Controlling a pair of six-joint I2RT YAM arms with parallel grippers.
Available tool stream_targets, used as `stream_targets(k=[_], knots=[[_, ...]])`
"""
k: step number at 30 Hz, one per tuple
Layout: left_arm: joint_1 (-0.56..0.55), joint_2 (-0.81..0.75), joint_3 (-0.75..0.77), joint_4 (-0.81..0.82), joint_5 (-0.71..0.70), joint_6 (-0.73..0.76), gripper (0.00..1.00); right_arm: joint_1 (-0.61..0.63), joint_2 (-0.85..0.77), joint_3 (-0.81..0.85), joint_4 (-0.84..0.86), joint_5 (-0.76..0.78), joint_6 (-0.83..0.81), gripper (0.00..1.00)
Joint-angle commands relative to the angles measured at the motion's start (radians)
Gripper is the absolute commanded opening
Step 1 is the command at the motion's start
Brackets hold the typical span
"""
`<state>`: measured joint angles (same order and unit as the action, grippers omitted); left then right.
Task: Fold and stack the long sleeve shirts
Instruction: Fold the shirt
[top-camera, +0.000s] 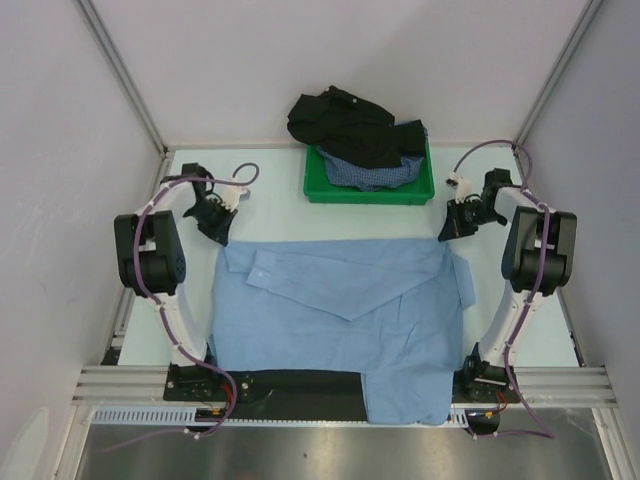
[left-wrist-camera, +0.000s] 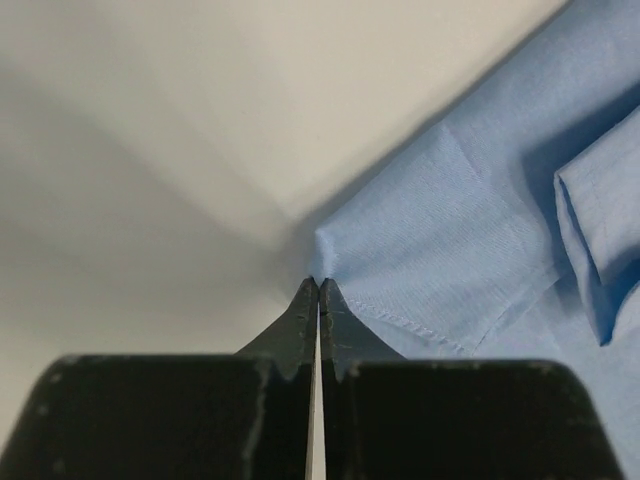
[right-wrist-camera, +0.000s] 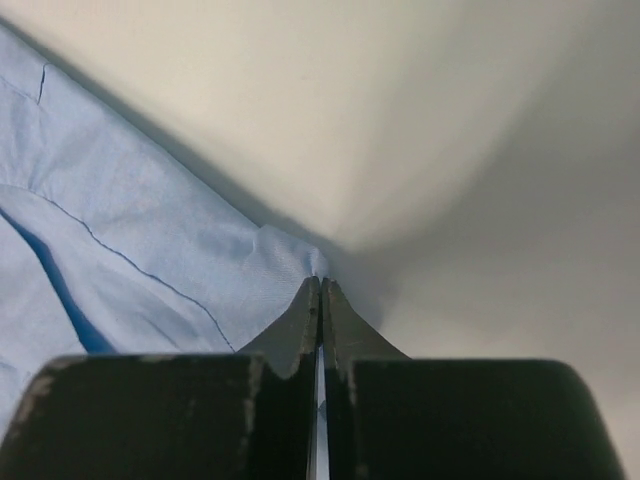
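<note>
A light blue long sleeve shirt (top-camera: 340, 320) lies spread flat on the table, its sleeves folded in across the body and its lower part hanging over the near edge. My left gripper (top-camera: 222, 240) is at the shirt's far left corner, shut, with the puckered cloth corner (left-wrist-camera: 335, 250) pinched at its tips (left-wrist-camera: 318, 282). At the far right corner my right gripper (top-camera: 445, 235) is shut too. There the blue cloth (right-wrist-camera: 270, 260) bunches up at its tips (right-wrist-camera: 321, 281) and shows in the slit between the fingers. A black shirt (top-camera: 345, 125) and a dark-blue checked shirt (top-camera: 370, 172) lie crumpled in the tray.
A green plastic tray (top-camera: 318, 190) stands at the back centre, just beyond the blue shirt's far edge. White walls with metal posts close in the left, right and back sides. Bare table (top-camera: 500, 180) shows beside the tray and along both arms.
</note>
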<state>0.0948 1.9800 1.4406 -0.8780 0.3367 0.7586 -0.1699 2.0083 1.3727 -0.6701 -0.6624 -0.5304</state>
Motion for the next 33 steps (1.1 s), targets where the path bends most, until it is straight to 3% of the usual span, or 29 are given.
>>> stream_targets(k=[1,7,12,14,15,17,18,20,21,25,27,28,30,32,33], knots=[[0.005,0.011,0.102,0.056,0.064,-0.042,0.00,-0.036,-0.013,0.060,0.116,0.010,0.050,0.00],[0.003,0.115,0.275,0.079,0.070,-0.122,0.00,-0.036,0.038,0.156,0.231,0.083,0.104,0.00],[0.002,0.203,0.374,0.079,0.065,-0.151,0.01,-0.026,0.125,0.267,0.207,0.113,0.107,0.00],[0.000,0.207,0.391,0.074,0.055,-0.160,0.12,-0.026,0.135,0.319,0.143,0.124,0.070,0.11],[0.002,0.188,0.386,0.073,0.058,-0.160,0.27,-0.029,0.121,0.325,0.082,0.132,0.055,0.29],[0.013,0.139,0.342,0.077,0.064,-0.142,0.41,-0.066,0.072,0.303,0.008,0.120,-0.047,0.51],[0.019,0.106,0.316,0.085,0.085,-0.133,0.50,-0.086,-0.006,0.284,-0.046,0.116,-0.077,0.62],[0.045,-0.012,0.221,0.068,0.126,-0.078,0.62,-0.147,-0.096,0.218,-0.101,0.089,-0.159,0.70],[0.049,-0.058,0.137,0.054,0.171,-0.043,0.72,-0.163,-0.153,0.198,-0.194,0.074,-0.275,0.76],[0.042,-0.340,-0.132,-0.050,0.260,0.250,0.84,-0.162,-0.467,0.036,-0.518,0.029,-0.590,0.83],[0.020,-0.493,-0.297,-0.105,0.243,0.335,0.86,-0.091,-0.586,-0.161,-0.603,0.070,-0.678,0.87],[-0.007,-0.541,-0.352,-0.108,0.217,0.394,0.87,-0.054,-0.718,-0.240,-0.608,0.131,-0.735,0.90],[-0.047,-0.668,-0.510,-0.110,0.190,0.441,0.89,0.085,-0.840,-0.419,-0.599,0.199,-0.763,0.95],[-0.079,-0.772,-0.601,-0.073,0.133,0.473,0.92,0.167,-0.977,-0.496,-0.579,0.270,-0.758,0.99],[-0.119,-0.808,-0.674,-0.062,0.119,0.479,0.92,0.276,-1.005,-0.530,-0.573,0.289,-0.740,0.99]])
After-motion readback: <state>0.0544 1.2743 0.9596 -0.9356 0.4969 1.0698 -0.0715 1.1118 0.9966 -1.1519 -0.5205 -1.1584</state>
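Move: At the shirt's two far corners, both hands already stand with shut fingers, a centimetre or so above the table. The bare table each corner is taken to lies about 10 cm straight ahead of its hand. The green bin sits some 21 cm ahead and 44 cm right of the left hand, about 20 cm ahead and 23 cm left of the right hand. Right hand's neighbour: a small folded sleeve, 12 cm back, 7 cm right. Dragging the held corners forward over the table, both hands slide the shirt about 10 cm away from the base towards the bin's row, the right drifting slightly right. There both open wide, let go, and lift while sweeping back fast over the shirt's sides, the left some 20 cm, the right nearly 30 cm and higher, turning about 30 degrees counter-clockwise. ##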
